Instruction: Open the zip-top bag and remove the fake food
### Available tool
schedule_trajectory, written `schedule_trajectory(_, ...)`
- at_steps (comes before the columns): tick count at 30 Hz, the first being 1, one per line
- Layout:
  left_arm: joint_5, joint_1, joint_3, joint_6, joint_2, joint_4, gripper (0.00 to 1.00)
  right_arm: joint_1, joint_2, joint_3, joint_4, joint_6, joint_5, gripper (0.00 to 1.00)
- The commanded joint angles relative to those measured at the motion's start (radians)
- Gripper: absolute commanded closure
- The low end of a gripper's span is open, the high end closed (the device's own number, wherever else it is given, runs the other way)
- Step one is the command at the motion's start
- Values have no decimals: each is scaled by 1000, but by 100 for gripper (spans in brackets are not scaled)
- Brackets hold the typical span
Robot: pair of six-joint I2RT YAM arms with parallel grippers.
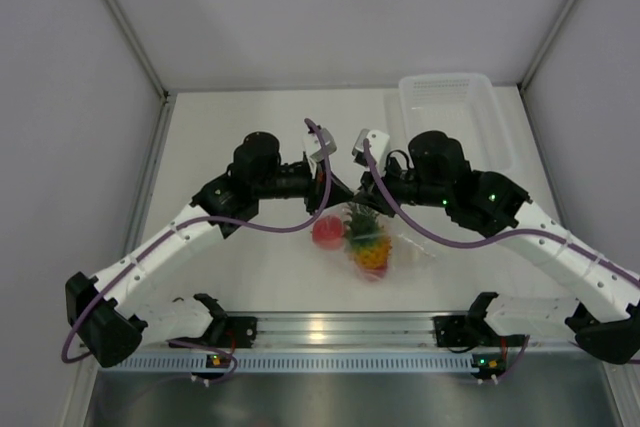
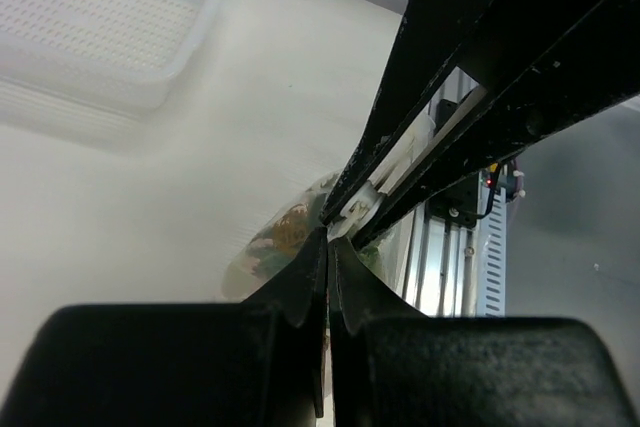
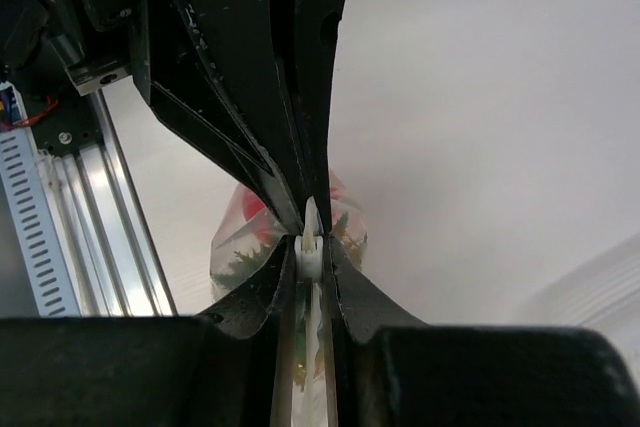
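Note:
The zip-top bag (image 1: 375, 237) is held up over mid-table between the two arms, its top edge pulled up. Through the clear plastic I see the fake food: a red fruit (image 1: 326, 232) and an orange-yellow pineapple (image 1: 372, 251) with green leaves. My left gripper (image 1: 338, 197) is shut, pinching the bag's top edge; in its wrist view the jaws (image 2: 330, 239) meet with the bag (image 2: 275, 242) just beyond. My right gripper (image 3: 312, 249) is shut on the bag's white zip slider (image 3: 312, 255), tip to tip with the left fingers (image 3: 290, 162). Red fruit (image 3: 250, 209) shows below.
A rigid translucent bin (image 1: 450, 112) stands at the back right, also seen in the left wrist view (image 2: 100, 27). The aluminium rail (image 1: 330, 329) with the arm bases runs along the near edge. White walls close in the left, right and back sides.

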Motion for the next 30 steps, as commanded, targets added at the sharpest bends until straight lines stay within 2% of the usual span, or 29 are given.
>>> schedule_trajectory(1,-150,3,13,5,-33,59,100,-17,-47,-32,22,-12,6,100)
schedule_trajectory(4,-274,4,10,-1,-39,59,100,-17,-82,-69,12,-5,12,100)
schedule_trajectory(9,-344,4,-7,-16,-60,60,100,-20,-130,-129,2,9,22,100)
schedule_trajectory(13,-478,4,-22,-29,-82,82,100,-23,-168,-155,-55,32,84,100)
schedule_trajectory(16,-623,6,-28,-65,-85,82,100,-25,-219,-181,-105,72,124,100)
schedule_trajectory(17,-716,6,-33,-94,-85,83,100,-25,-243,-195,-115,104,142,100)
schedule_trajectory(24,-1017,7,-106,-199,-115,125,100,-25,-348,-279,-181,216,168,100)
schedule_trajectory(27,-1077,7,-122,-216,-122,132,100,-16,-386,-269,-173,238,142,100)
schedule_trajectory(30,-1127,9,-125,-234,-119,131,100,-17,-350,-223,-211,227,141,100)
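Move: The bag's slider is already pinched in the right fingers, right beside the zip corner that the left fingers hold. From the right hand, the zip's far end hangs about 16 cm to the right, 8 cm back and 9 below; the pineapple is roughly 3 cm right, 5 back and 14 below, and the red fruit some 7 cm left, 1 back and 15 below. From the left hand, that far end lies about 18 cm right, 9 back and 9 below. The slider is drawn along the zip to its far end by the right hand, which keeps its pinch and goes about 8 cm right, sinking and easing back as it turns slightly clockwise. The zip's other corner stays clamped in the left fingers, carried away from the slider, forward and left some 14 cm, with the wrist swinging about 50 degrees counter-clockwise. ##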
